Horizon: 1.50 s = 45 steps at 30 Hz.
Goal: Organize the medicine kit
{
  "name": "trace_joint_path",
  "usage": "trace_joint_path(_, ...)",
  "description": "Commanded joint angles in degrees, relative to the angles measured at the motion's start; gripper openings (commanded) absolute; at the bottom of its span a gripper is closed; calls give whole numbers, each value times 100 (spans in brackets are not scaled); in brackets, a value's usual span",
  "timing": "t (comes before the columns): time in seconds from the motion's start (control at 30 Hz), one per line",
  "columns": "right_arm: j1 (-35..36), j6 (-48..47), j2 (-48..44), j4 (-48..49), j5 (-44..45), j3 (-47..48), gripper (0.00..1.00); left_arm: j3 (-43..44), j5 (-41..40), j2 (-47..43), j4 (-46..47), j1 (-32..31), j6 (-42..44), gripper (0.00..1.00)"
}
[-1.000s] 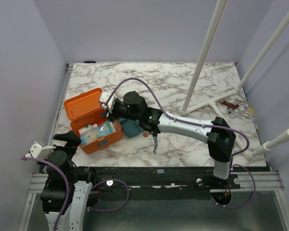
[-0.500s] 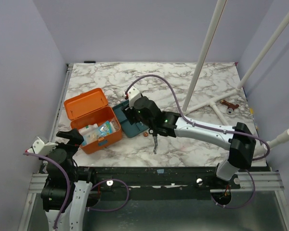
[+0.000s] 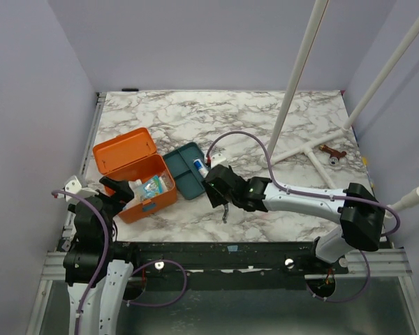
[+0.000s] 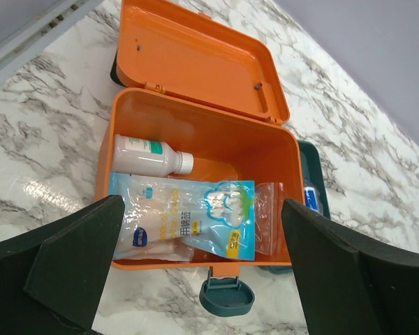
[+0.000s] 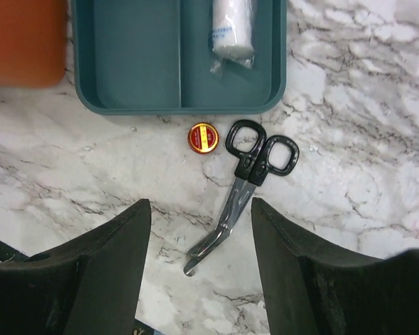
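Note:
The medicine kit stands open at the table's left, its orange lid tilted back. Looking down from the left wrist, the kit holds a white bottle, a blue and white packet and a small zip bag. My left gripper hangs open above the kit's left end. My right gripper is open and empty over black-handled scissors and a small red tin.
A dark teal tray lies right of the kit with a wrapped bandage roll in its right compartment. White pipes rise at the back right, with a small brown tool beside them.
My right arm has drawn back from the kit toward the near right, uncovering the teal tray, and now hangs over the scissors. My left gripper has moved a little to the right, over the kit's left end.

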Motion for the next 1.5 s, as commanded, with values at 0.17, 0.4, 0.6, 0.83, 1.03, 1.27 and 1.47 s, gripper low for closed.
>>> trace_joint_path(0.17, -2, 664, 639, 326, -335, -327, 58, -63, 610, 312, 263, -3, 303, 99)
trace_joint_path(0.4, -59, 861, 1359, 653, -433, -143, 56, -73, 606, 249, 281, -8, 312, 98)
trace_joint_path(0.6, -185, 996, 1677, 791, -399, -76, 55, -76, 619, 232, 285, -8, 312, 98)
trace_joint_path(0.83, -366, 1141, 1888, 848, -277, -41, 54, -83, 636, 227, 299, -4, 318, 99)
trace_joint_path(1.03, -430, 1139, 2042, 880, -180, 37, 51, -92, 646, 247, 306, -3, 320, 98)
trace_joint_path(1.27, -438, 1121, 2140, 859, -94, 73, 45, -92, 658, 247, 305, -3, 320, 98)
trace_joint_path(1.47, -438, 1105, 2186, 825, 71, 38, 32, -92, 655, 249, 307, -4, 321, 98)
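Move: Ahead of the right hand by roughly 4 cm, 2 cm to its left and 10 cm below lies the small red tin. The scissors' middle is about level with the hand and 4 cm to its right; the green tray's middle is some 14 cm ahead and 10 cm left, the bandage roll in it 15 cm ahead and 6 cm left, all about 10 cm down. From the left hand the tin is some 9 cm ahead, 27 cm right and 21 cm below. Sinking about 9 cm almost straight down to the table, the right hand tips some 10 degrees further downward, then slides level roughly 4.5 cm forward and 2 cm left towards the tray's near rim, turning about 10 degrees clockwise. As it slows, the part-open fingers narrow around the red tin, a fingertip on either side and starting to pinch it. ##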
